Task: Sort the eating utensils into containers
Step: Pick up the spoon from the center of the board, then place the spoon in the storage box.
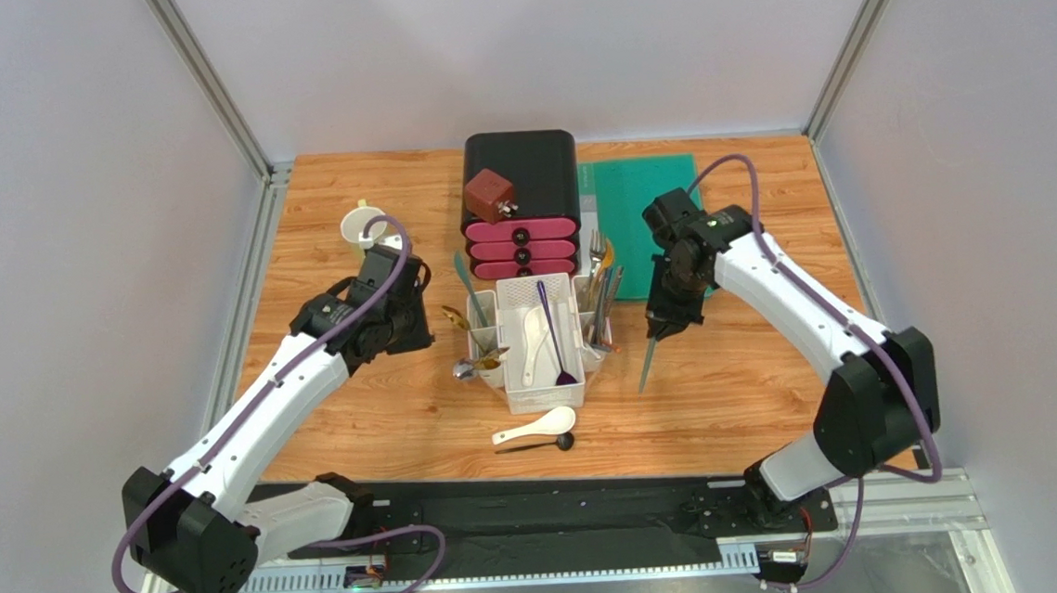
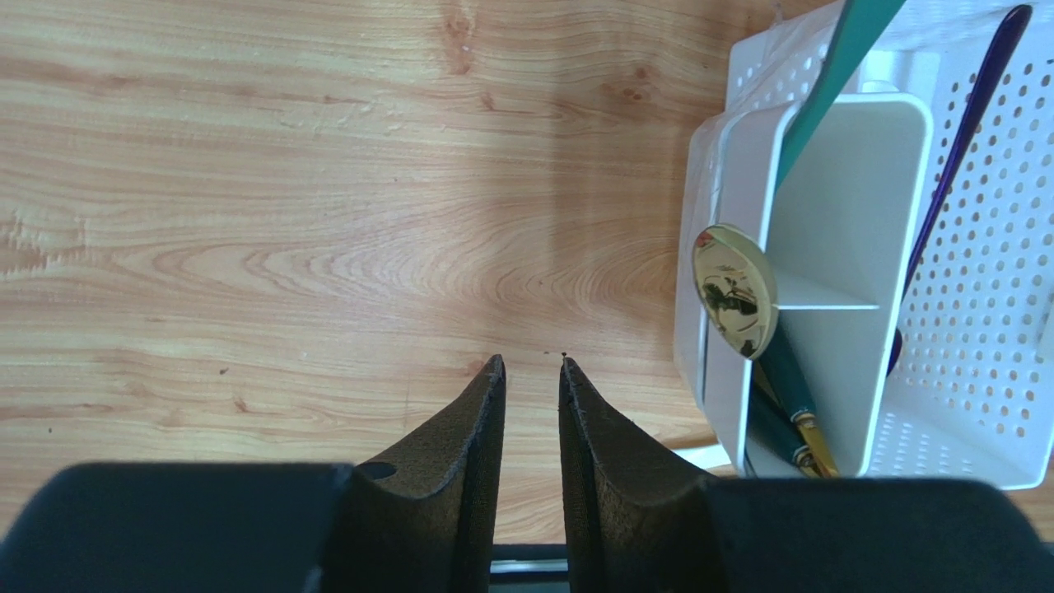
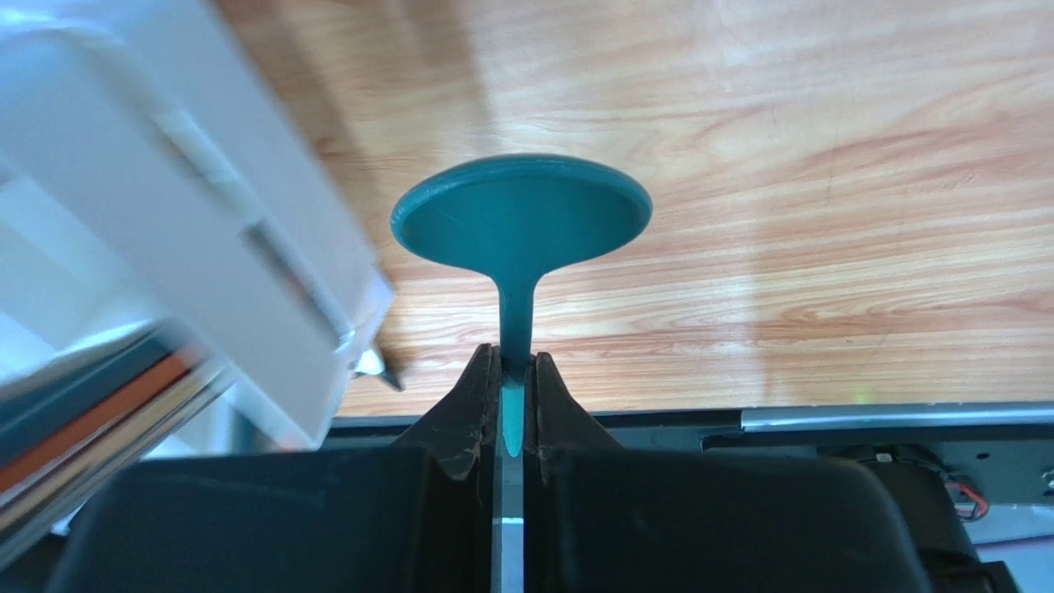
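Note:
My right gripper (image 3: 507, 358) is shut on the thin handle of a teal spoon (image 3: 522, 213), whose round bowl points away over the wood. From above, that gripper (image 1: 665, 323) hangs just right of the white caddy (image 1: 533, 383), the teal spoon (image 1: 649, 359) slanting down from it. My left gripper (image 2: 532, 361) is open a little, empty, over bare wood left of the caddy (image 2: 804, 185). A gold spoon (image 2: 734, 290) and a purple spoon (image 2: 977, 111) stand in the caddy. A white ceramic soup spoon (image 1: 536, 427) lies on the table in front.
Behind the caddy stands a black-and-pink drawer box (image 1: 525, 227) with a red-brown block (image 1: 489, 195) on it. A green mat (image 1: 643, 212) lies at the back right, a pale yellow mug (image 1: 365, 227) at the back left. A small dark spoon (image 1: 563, 442) lies beside the white one.

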Available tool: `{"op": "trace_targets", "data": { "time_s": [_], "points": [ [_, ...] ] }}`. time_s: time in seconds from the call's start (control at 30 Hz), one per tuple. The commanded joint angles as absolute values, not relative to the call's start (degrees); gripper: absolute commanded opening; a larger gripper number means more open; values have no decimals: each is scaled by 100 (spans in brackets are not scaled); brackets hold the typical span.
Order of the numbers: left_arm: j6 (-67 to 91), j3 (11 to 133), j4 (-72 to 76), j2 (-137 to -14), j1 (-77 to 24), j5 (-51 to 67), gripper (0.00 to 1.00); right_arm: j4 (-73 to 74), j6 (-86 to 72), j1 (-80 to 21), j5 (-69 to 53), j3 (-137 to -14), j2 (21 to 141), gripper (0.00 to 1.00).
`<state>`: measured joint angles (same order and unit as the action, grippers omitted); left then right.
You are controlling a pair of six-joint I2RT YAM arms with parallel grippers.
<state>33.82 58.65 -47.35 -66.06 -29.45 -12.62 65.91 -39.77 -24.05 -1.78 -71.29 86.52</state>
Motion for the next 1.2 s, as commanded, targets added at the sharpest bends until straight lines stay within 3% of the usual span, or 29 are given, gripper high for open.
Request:
{"op": "trace_targets", "data": {
  "time_s": [0.0, 0.13, 0.3, 0.5, 0.63, 0.8, 1.17],
  "points": [
    [3577, 5740, -4649, -6381, -2848, -1389, 28, 7548, -3613, -2373, 315, -8066, 8087, 0],
    [3542, 5722, -4623, -6468, -2786, -1388, 29, 8225, -3288, -2557, 475, -9785, 8164, 0],
    [3524, 5976, -4693, -6828, -2742, -1389, 27, 8263, -3252, -2628, -199, -10836, 8297, 0],
    [3551, 6415, -4860, -7180, -2742, -1423, 24, 6954, -3173, -2680, -1719, -10407, 8393, 0],
    [3629, 6671, -4975, -7505, -2742, -1608, 24, 6303, -3033, -2935, -1995, -10292, 8656, 0],
    [3849, 6881, -5176, -7831, -2742, -1476, 29, 6302, -2795, -3067, -2443, -10617, 9210, 0],
    [3946, 6750, -5405, -7489, -2733, -1740, 28, 6407, -2496, -3489, -2682, -10819, 10011, 0]
  ]
}}
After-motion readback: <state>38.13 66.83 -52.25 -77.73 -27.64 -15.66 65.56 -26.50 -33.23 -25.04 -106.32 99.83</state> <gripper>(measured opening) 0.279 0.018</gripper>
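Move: In the right hand the teal spoon is already gripped, its handle hanging below the fingers. The white basket's middle tray lies about 17 cm to this hand's left, 2 cm ahead and 7 cm below. The basket's right compartment is nearer, some 9 cm left and 2 cm ahead; its left compartment is 24 cm left, 2 cm ahead. From the empty left hand the tray is roughly 15 cm right, level fore and aft, 11 cm below. Lifting the teal spoon steeply, the right hand rises about 20 cm with a few centimetres forward, then swings some 15 cm left over the right compartment towards the middle tray while sinking about 7 cm. Its fingertips first tip forward, then lean left as the wrist turns counter-clockwise; the fingers stay shut on the spoon. The left hand shifts about 3 cm forward, empty. ##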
